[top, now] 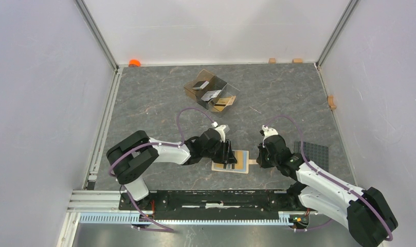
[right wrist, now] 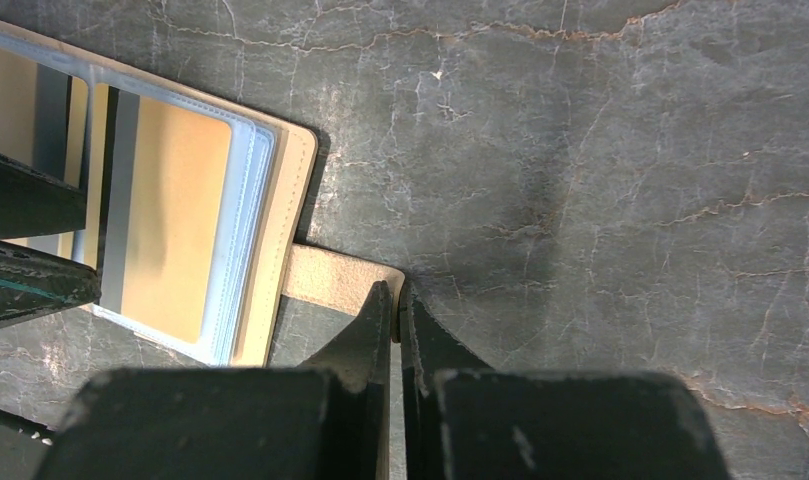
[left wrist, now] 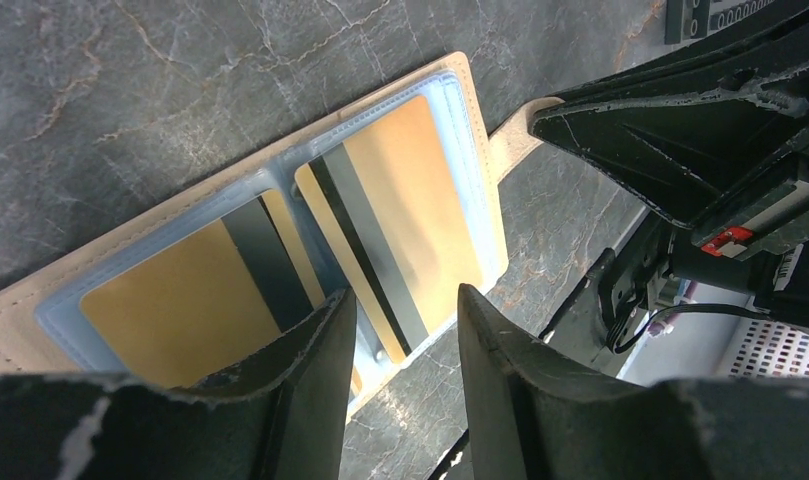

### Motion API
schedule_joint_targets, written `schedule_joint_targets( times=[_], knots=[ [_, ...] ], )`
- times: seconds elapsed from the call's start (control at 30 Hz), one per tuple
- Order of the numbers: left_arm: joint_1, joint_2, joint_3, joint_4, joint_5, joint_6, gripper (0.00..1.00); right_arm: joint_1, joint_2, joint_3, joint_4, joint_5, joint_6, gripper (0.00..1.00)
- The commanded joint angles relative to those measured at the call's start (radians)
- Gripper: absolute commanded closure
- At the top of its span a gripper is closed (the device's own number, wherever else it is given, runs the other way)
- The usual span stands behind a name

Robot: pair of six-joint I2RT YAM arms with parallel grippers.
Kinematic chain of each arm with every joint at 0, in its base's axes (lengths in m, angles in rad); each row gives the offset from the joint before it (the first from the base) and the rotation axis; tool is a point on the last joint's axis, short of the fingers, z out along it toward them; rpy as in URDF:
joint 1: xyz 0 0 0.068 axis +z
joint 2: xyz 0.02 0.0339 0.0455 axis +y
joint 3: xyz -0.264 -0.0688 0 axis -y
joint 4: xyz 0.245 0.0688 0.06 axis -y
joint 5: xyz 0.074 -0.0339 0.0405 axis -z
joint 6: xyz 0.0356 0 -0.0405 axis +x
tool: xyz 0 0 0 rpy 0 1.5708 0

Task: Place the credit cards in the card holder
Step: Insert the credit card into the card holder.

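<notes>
The tan card holder (top: 241,165) lies open and flat on the table between the arms, light blue pockets up. In the left wrist view two orange-gold credit cards sit in its pockets, one on the left (left wrist: 170,300) and one on the right (left wrist: 410,200). My left gripper (left wrist: 400,300) hovers low over the holder's near edge, open, with the right card's near end in the gap. My right gripper (right wrist: 395,290) is shut on the holder's snap tab (right wrist: 330,275), pinning it at the holder's right side. More credit cards (top: 212,95) lie in the clear box.
A clear brown-tinted divided box (top: 208,77) stands at the back centre. A dark studded plate (top: 314,154) lies to the right of my right arm. An orange object (top: 134,63) and small wooden blocks (top: 272,60) sit along the walls.
</notes>
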Motion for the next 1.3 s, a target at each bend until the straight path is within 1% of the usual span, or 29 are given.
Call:
schedule_joint_targets(
  times=[0.0, 0.33, 0.5, 0.6, 0.73, 0.8, 0.9, 0.93, 1.0, 1.13, 1.2, 1.27],
  knots=[
    [0.005, 0.013, 0.034, 0.045, 0.016, 0.023, 0.51, 0.004, 0.001, 0.017, 0.007, 0.008, 0.008, 1.00],
    [-0.001, 0.050, 0.087, 0.077, 0.064, 0.054, 0.51, 0.005, 0.008, 0.022, 0.015, -0.002, 0.005, 1.00],
    [-0.003, 0.019, 0.099, 0.062, 0.063, 0.066, 0.47, 0.006, 0.029, 0.052, 0.010, 0.007, -0.015, 1.00],
    [-0.004, -0.045, 0.085, 0.014, 0.036, 0.076, 0.38, 0.005, 0.061, 0.092, -0.001, 0.020, -0.041, 1.00],
    [0.005, -0.174, 0.078, -0.155, -0.034, 0.114, 0.22, 0.005, 0.109, 0.166, -0.014, 0.045, -0.087, 1.00],
    [0.017, -0.235, 0.075, -0.240, -0.066, 0.130, 0.15, 0.005, 0.140, 0.202, -0.017, 0.048, -0.113, 0.95],
    [0.052, -0.310, 0.069, -0.354, -0.069, 0.135, 0.08, 0.005, 0.174, 0.253, -0.026, 0.048, -0.142, 0.86],
    [0.065, -0.332, 0.064, -0.375, -0.063, 0.136, 0.07, 0.004, 0.184, 0.267, -0.032, 0.046, -0.147, 0.82],
    [0.083, -0.378, 0.045, -0.409, -0.062, 0.128, 0.06, 0.004, 0.188, 0.297, -0.050, 0.035, -0.155, 0.69],
    [0.136, -0.429, -0.012, -0.414, -0.013, 0.074, 0.01, 0.005, 0.150, 0.320, -0.072, -0.025, -0.144, 0.53],
    [0.156, -0.429, -0.036, -0.407, 0.008, 0.047, 0.01, 0.005, 0.117, 0.317, -0.072, -0.069, -0.131, 0.49],
    [0.164, -0.421, -0.059, -0.393, 0.016, 0.019, 0.01, 0.006, 0.093, 0.306, -0.061, -0.132, -0.118, 0.49]
  ],
)
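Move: The right-hand credit card, partly in its pocket, has its middle about 2 cm to the right of the left hand, 2 cm ahead and 1 cm below, its left edge beside a fingertip. The other card, in the left pocket, is some 4 cm to the left and 2 cm ahead. The card holder's strap is about 10 cm to the left hand's right and 2 cm ahead, pinched by the right hand; from there the right-hand card is roughly 8 cm left, straight ahead 0 and level. The right-hand card is pushed along by the left fingertip on its inner edge, about 2 cm to the right into the pocket, while the right fingers keep the strap pinched. Then the left hand lifts off some 9 cm, swings left and opens wide, dipping slightly at the end. The right hand goes up about 6 cm, forward and a little left, letting go of the strap and opening halfway. ##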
